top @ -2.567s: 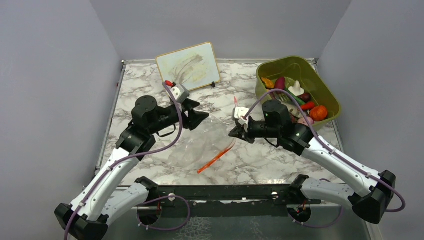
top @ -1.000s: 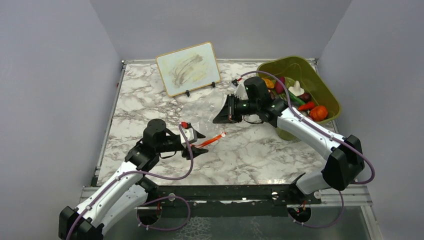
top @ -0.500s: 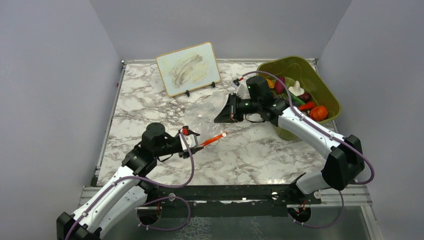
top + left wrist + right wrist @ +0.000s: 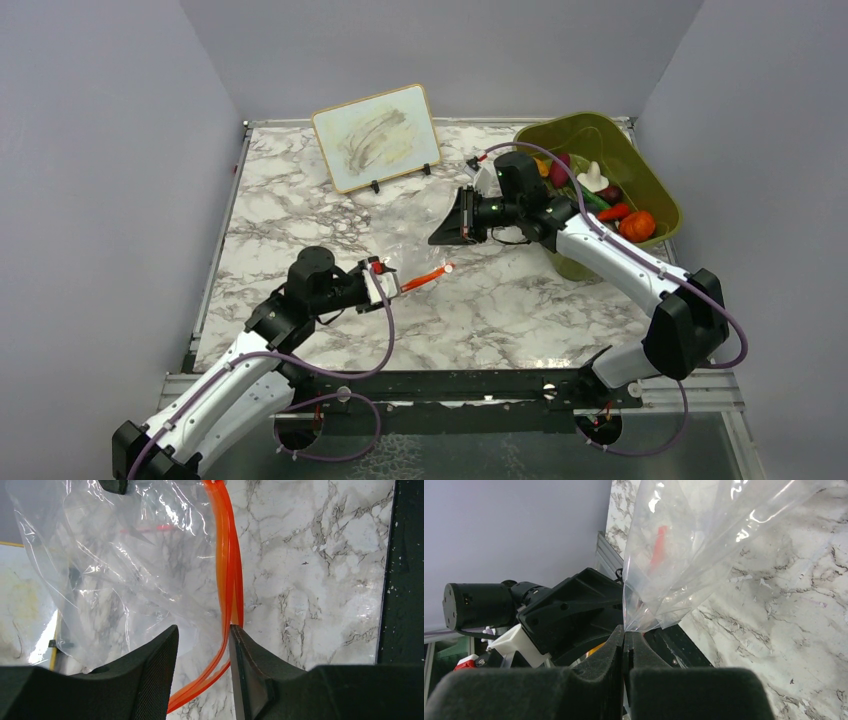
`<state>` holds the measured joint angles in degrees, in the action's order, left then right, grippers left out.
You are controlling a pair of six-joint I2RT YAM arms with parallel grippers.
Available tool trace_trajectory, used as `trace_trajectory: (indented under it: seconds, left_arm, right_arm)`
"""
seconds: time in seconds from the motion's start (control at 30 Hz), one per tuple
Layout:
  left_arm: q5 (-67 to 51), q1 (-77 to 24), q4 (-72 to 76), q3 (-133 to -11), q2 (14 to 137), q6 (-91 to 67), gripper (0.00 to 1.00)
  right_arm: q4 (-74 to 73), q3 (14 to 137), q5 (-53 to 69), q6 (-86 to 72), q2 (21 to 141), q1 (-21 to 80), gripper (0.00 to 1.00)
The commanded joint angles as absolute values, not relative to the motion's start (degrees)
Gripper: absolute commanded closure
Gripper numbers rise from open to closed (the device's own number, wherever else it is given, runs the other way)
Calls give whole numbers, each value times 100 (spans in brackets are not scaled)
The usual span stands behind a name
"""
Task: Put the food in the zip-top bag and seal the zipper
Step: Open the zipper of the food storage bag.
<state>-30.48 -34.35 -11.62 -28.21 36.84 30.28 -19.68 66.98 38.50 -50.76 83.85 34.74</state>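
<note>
The clear zip-top bag (image 4: 418, 252) hangs stretched between both grippers above the marble table. My right gripper (image 4: 441, 233) is shut on one of its plain corners (image 4: 636, 622), holding it up. The orange zipper (image 4: 231, 580) runs down between the fingers of my left gripper (image 4: 204, 635). Those jaws stand apart, and the strip lies against the right finger (image 4: 250, 665) with a gap to the left one. In the top view the left gripper (image 4: 395, 285) sits at the zipper's (image 4: 426, 277) near end. The food (image 4: 618, 208) lies in the olive bin; none shows inside the bag (image 4: 130, 575).
The olive-green bin (image 4: 600, 128) stands at the back right behind the right arm. A small whiteboard (image 4: 378, 135) leans on its stand at the back centre. Grey walls enclose the table on three sides, and a black rail (image 4: 450, 385) runs along the near edge.
The left gripper has moved slightly forward along the zipper, and its jaws have narrowed around the strip. The right arm holds the bag corner still.
</note>
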Motion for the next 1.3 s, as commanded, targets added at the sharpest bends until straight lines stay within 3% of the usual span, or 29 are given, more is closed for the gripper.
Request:
trace_trajectory:
  seconds: [0.0, 0.57, 0.97, 1.03, 1.13, 1.2, 1.27]
  left_arm:
    - [-2715, -3502, -1094, -2769, 3730, 3260, 57]
    - [-2345, -3599, -528, -2587, 3863, 3413, 57]
    - [-2877, -3705, -118, -2501, 4251, 3279, 58]
    - [-2847, -3709, -81, -2488, 4235, 3232, 67]
    - [-2764, -3720, -68, -2496, 4144, 3156, 89]
    - [-2745, -3718, -53, -2486, 4068, 3075, 98]
    - [-2752, -3718, -43, -2480, 3984, 2963, 100]
  right_arm:
    - [-1666, 6585, 4171, -5131, 8468, 3428, 98]
    - [-1136, 6369, 4700, -5452, 8543, 3423, 99]
    - [-1005, 6217, 4711, -5591, 8462, 3427, 99]
    - [-977, 6186, 4713, -5606, 8443, 3428, 99]
    - [-980, 6141, 4650, -5596, 8396, 3427, 99]
    - [-1049, 6118, 4568, -5559, 8352, 3421, 99]
    - [-1153, 6130, 4433, -5478, 8312, 3428, 98]
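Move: The left hand's half-open fingers are right at the left end of the orange zipper; the strip they go for lies only about 1 cm back of and 1 cm below the hand point. The white slider is some 8 cm to the right and 4 cm ahead of that hand, about 2 cm lower, and the middle of the clear bag body is about 10 cm ahead. From the right hand, which already pinches the bag film, that strip is roughly 9 cm back, 5 cm left and 4 cm below. The left hand works its half-open fingers about 2 cm forward and 1 to 2 cm down over the end of the orange zipper, then pushes some 1.5 cm to the right along it, and only at the end shuts to pinch the forward strip, leaving the rear strip free. Meanwhile the right hand keeps its pinch on the film and eases about 1 cm back and 1 cm down, rolling some 5 degrees. ##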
